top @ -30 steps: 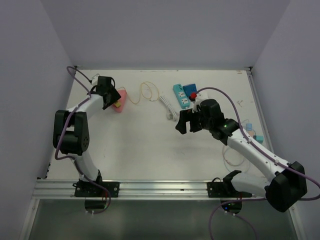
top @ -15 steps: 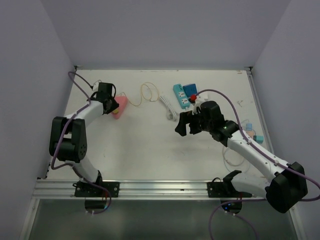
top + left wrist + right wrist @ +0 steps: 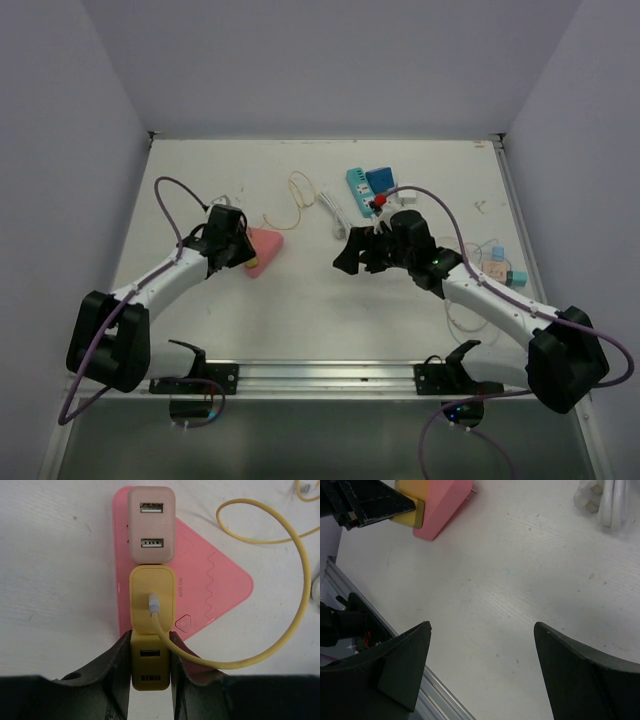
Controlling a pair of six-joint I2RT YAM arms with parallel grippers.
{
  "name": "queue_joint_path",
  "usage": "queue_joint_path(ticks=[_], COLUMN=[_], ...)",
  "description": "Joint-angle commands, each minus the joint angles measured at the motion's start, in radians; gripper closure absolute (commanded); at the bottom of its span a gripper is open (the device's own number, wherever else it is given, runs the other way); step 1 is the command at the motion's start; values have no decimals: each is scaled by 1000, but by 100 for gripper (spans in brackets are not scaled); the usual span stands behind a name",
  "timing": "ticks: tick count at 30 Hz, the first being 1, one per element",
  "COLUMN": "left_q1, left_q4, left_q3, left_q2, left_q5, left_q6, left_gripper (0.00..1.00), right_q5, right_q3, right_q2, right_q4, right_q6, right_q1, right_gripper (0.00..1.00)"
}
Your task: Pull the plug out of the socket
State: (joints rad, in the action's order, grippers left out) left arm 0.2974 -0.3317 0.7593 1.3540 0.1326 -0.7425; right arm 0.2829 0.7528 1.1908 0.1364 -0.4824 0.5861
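Note:
A pink triangular socket [image 3: 215,587] is held up above the table by my left gripper and carries three plugs in a row: a pink USB plug [image 3: 151,525], a yellow plug with a yellow cable [image 3: 152,600], and a yellow USB plug [image 3: 150,667] at the near end. My left gripper [image 3: 149,639] is shut on that near yellow plug, one finger on each side. In the top view the socket [image 3: 268,248] sits left of centre with the left gripper [image 3: 235,247] at its left edge. My right gripper [image 3: 358,252] is open and empty, hovering right of the socket [image 3: 442,502].
A teal power strip [image 3: 361,192] with a blue plug [image 3: 379,180] and a coiled white cable [image 3: 335,212] lie at the back centre. A yellow cable loop [image 3: 298,190] trails behind the socket. Small blocks [image 3: 497,270] sit at the right. A metal rail [image 3: 320,375] runs along the front.
My left gripper has moved toward the near centre, bringing the pink socket and its plugs along. My right gripper has moved left toward the socket.

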Motion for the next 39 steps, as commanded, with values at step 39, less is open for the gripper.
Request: queue_joint_path(ticks=[39], left_q1=[305], left_q4=[166], left_q3=[-81], left_q2=[-21], left_q5=[-172], left_q6=[-339], left_gripper=[70], right_q5=[-154], right_q3=[-93], right_q2=[721], right_q4=[-1140], right_q6=[-571], right_q1=[195], right_gripper=[39])
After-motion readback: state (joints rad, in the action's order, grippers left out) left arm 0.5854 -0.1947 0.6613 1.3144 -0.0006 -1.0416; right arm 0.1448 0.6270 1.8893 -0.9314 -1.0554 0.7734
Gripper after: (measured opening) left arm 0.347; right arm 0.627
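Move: The left hand already grips the two-port yellow plug; the pink socket's middle lies about 4 cm ahead, 4 cm right and 2 cm below it. The beige plug is some 7 cm straight ahead and level. From the open right hand the pink socket is about 8 cm ahead, 23 cm left and 11 cm below, with the white cable plug roughly 12 cm ahead, 3 cm left and 13 cm below. Left carries its plug some 12 cm right-back; right hand goes left and down, narrowing around the pink socket. ##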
